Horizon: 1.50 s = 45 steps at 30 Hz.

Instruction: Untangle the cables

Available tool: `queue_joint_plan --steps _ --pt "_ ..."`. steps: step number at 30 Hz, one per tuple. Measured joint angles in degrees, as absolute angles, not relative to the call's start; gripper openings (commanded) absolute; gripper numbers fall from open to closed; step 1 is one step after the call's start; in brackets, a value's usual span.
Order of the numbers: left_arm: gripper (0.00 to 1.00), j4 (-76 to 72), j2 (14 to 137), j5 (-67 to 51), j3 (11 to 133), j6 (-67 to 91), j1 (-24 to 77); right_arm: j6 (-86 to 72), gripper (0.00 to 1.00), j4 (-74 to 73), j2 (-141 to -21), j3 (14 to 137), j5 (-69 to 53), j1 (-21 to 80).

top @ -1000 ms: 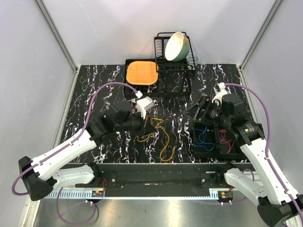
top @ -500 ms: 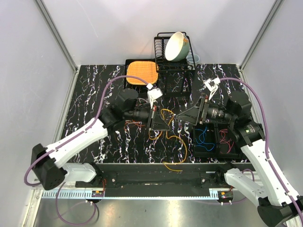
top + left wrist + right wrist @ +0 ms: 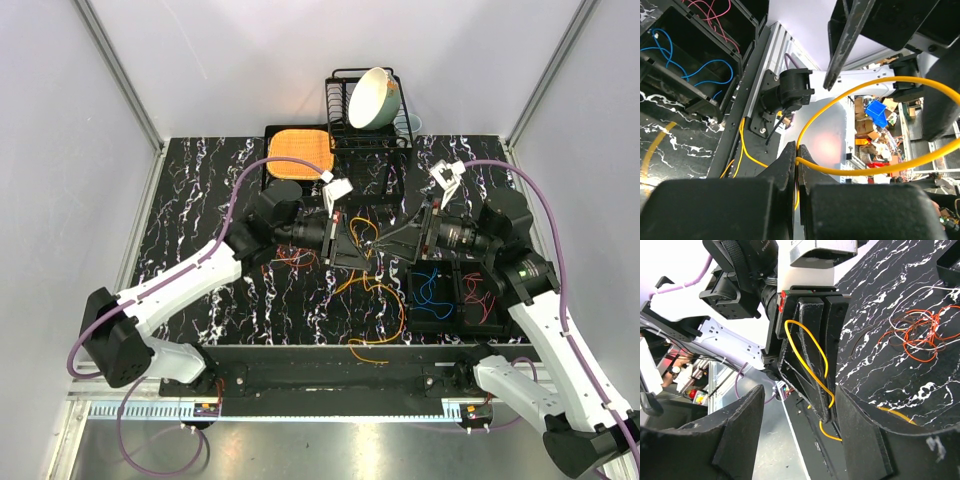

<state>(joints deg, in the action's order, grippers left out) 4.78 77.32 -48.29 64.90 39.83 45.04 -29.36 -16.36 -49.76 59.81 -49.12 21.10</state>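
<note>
My left gripper (image 3: pixel 362 250) is shut on a yellow cable (image 3: pixel 382 296), held above the table's middle; its jaws pinch the wire (image 3: pixel 850 170) at their tips (image 3: pixel 797 159). The cable's loose length hangs down over the front edge. My right gripper (image 3: pixel 385 243) faces it from the right, open, its fingers (image 3: pixel 742 432) straddling the left gripper's tips and the yellow loop (image 3: pixel 807 347) without touching the wire. A small tangle of red, orange and brown cables (image 3: pixel 920 332) lies on the table (image 3: pixel 296 258) under the left arm.
Two black bins (image 3: pixel 455 318) at front right hold a blue cable (image 3: pixel 432 292) and a red cable (image 3: pixel 480 300). A dish rack (image 3: pixel 362 160) with a bowl (image 3: pixel 373 97) and an orange mat (image 3: pixel 298 152) stand at the back.
The left gripper rose from the table and swung right, carrying the yellow cable away from the tangle. The right gripper came left to meet it, and its jaws narrowed a little.
</note>
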Motion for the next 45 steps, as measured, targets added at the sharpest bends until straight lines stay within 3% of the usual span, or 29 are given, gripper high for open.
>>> queue_joint_plan --steps 5,10,11,12,13,14,15,16,17,22,30,38,45 --pt "0.0 4.3 77.5 -48.8 64.9 40.7 45.0 -28.3 0.58 -16.3 -50.1 59.9 -49.0 21.1" --pt "0.0 4.2 78.7 -48.9 65.4 41.0 45.0 -27.2 0.44 -16.3 -52.4 60.5 -48.7 21.1" --pt "0.0 4.2 79.3 -49.0 65.8 41.1 45.1 -27.0 0.22 -16.4 -52.8 60.6 -48.6 21.2" --pt "0.0 4.2 79.7 -49.1 66.1 41.1 45.1 -26.8 0.07 -16.4 -53.3 60.8 -48.5 21.2" --pt "0.07 4.2 80.1 -49.1 66.6 41.1 45.1 -26.4 0.0 -16.3 -53.8 61.0 -48.2 21.3" --pt "0.37 4.3 80.6 -49.1 67.2 41.1 45.1 -26.4 0.0 -16.4 -54.3 61.4 -47.6 21.5" --pt "0.6 4.4 81.3 -49.1 67.9 41.0 45.1 -26.3 0.0 -16.4 -54.7 61.8 -47.1 21.5" --pt "0.93 5.3 82.0 -49.1 69.0 40.4 45.1 -26.5 0.0 -16.7 -55.0 62.5 -45.8 21.6" --pt "0.99 7.7 82.8 -48.7 70.9 39.8 45.0 -26.6 0.0 -17.1 -55.3 63.3 -44.0 21.7" --pt "0.99 20.0 83.4 -40.3 78.0 32.7 43.7 -25.3 0.0 -24.6 -59.1 78.7 -29.2 21.9" --pt "0.99 30.2 70.2 -23.9 71.6 26.4 38.7 -20.1 0.0 -32.6 -69.4 112.2 -7.2 21.8" --pt "0.99 36.2 60.3 -13.4 60.2 24.4 39.0 -14.5 0.0 -40.6 -76.6 124.8 10.6 21.9" --pt "0.99 38.4 56.0 -8.9 58.5 23.9 39.0 -7.6 0.0 -44.5 -79.4 131.4 31.2 21.8"
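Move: The left hand holds the yellow cable shut in its fingers; the loop standing out of them, between the right hand's open fingers, is some 3 cm ahead, 2 cm right and 5 cm above. From the right hand that loop is about 2 cm ahead, 1 cm left and 1 cm below. Some 30 cm below the right hand, the red-white tangle lies 10 cm ahead and 16 cm left, the blue-cable bin 2 cm back and 17 cm right. Right pinches the yellow cable, lifts it about 23 cm, rightward and forward; left opens, withdrawing some 15 cm left. ##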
